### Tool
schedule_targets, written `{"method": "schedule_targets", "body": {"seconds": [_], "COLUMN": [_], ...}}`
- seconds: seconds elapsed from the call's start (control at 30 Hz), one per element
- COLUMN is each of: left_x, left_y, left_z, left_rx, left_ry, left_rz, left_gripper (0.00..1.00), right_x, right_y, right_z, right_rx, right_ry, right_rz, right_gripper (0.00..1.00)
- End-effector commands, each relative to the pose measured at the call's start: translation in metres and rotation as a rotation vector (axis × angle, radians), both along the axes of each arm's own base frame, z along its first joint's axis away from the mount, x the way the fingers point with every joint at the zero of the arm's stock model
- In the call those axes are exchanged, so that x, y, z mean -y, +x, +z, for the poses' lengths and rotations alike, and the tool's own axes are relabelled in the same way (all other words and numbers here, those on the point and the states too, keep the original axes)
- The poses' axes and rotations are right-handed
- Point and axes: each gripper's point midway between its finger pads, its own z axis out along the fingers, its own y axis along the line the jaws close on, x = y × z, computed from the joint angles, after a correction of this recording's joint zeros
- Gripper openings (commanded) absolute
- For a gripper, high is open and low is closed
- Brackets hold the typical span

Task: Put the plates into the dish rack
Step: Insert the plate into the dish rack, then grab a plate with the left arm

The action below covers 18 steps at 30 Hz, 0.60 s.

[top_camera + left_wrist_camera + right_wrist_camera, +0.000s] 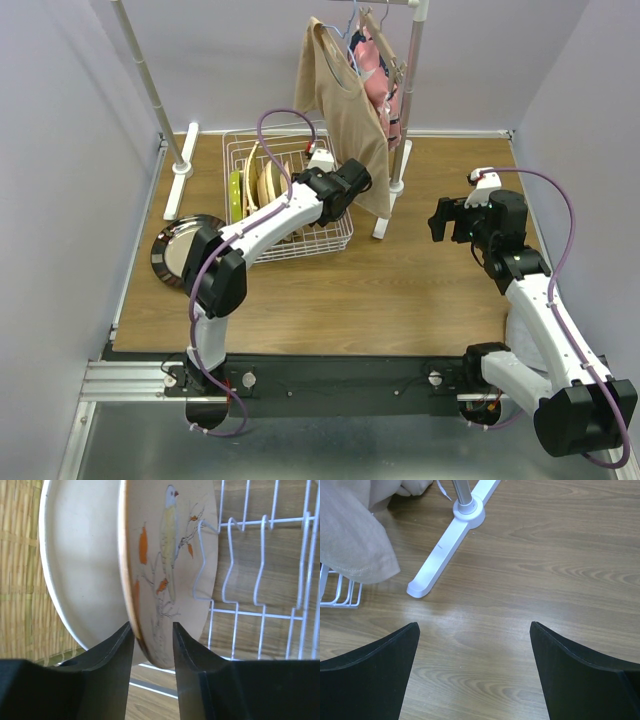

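The white wire dish rack (240, 141) stands at the back left of the table with several plates (266, 182) upright in it. My left gripper (312, 166) reaches into it from the right. In the left wrist view a peach bird-painted plate (170, 565) stands on edge between the prongs (260, 570), beside a cream plate (80, 575) and a woven-look plate (17, 580). The left gripper (153, 630) straddles the bird plate's lower rim; it is open, with a gap on the right side. A dark-rimmed plate (185, 248) lies flat left of the rack. My right gripper (437, 220) (475, 630) hangs wide open over bare wood.
A white clothes-rail stand (402, 150) with a beige garment (345, 110) hangs just right of the rack. Its foot (445, 545) and the garment's hem (350, 535) show in the right wrist view, with a rack corner (340, 592) below. Purple walls close in the table.
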Motion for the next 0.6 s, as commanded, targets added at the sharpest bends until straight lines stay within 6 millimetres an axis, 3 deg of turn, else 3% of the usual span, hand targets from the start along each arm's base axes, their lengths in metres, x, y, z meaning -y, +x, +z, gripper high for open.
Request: {"method": "schedule_targets", "body": {"seconds": [0.0, 0.3, 0.57], "left_x": [0.007, 0.004, 0.014], "left_y": [-0.004, -0.012, -0.017], "left_z": [0.043, 0.07, 0.124], "left_rx": [0.077, 0.117, 0.202], "left_ry": [-0.075, -0.119, -0.261], "left_rz": [-0.034, -0.059, -0.151], "left_gripper": [0.58, 0.59, 0.6], "right_x": [0.006, 0.003, -0.001], "right_y": [0.002, 0.001, -0.001], "right_z": [-0.001, -0.001, -0.004], "right_rx": [0.016, 0.016, 0.015], "right_ry": [-0.02, -0.017, -0.028], "right_rz": [-0.024, -0.005, 0.035], "right_gripper": [1.0, 1.0, 1.0]}}
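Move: The bird plate stands on edge in the dish rack with its near rim still between the left fingertips; its middle is about 8 cm ahead of them and 3 cm lower. From this gripper, the white plate is some 4 cm to the left and 8 cm ahead, and the wicker plate roughly 9 cm left and 8 cm ahead. From the right hand, the bird plate lies about 42 cm left, 12 cm ahead and 7 cm below. Open the left gripper somewhat wider around the bird plate's near rim to let it come free, then lift straight up about 7 cm, drawing back towards the base by only a centimetre or so. Let the wrist tilt some 10 degrees on the way, fingertips rising a little, and keep the fingers open above the rack. ##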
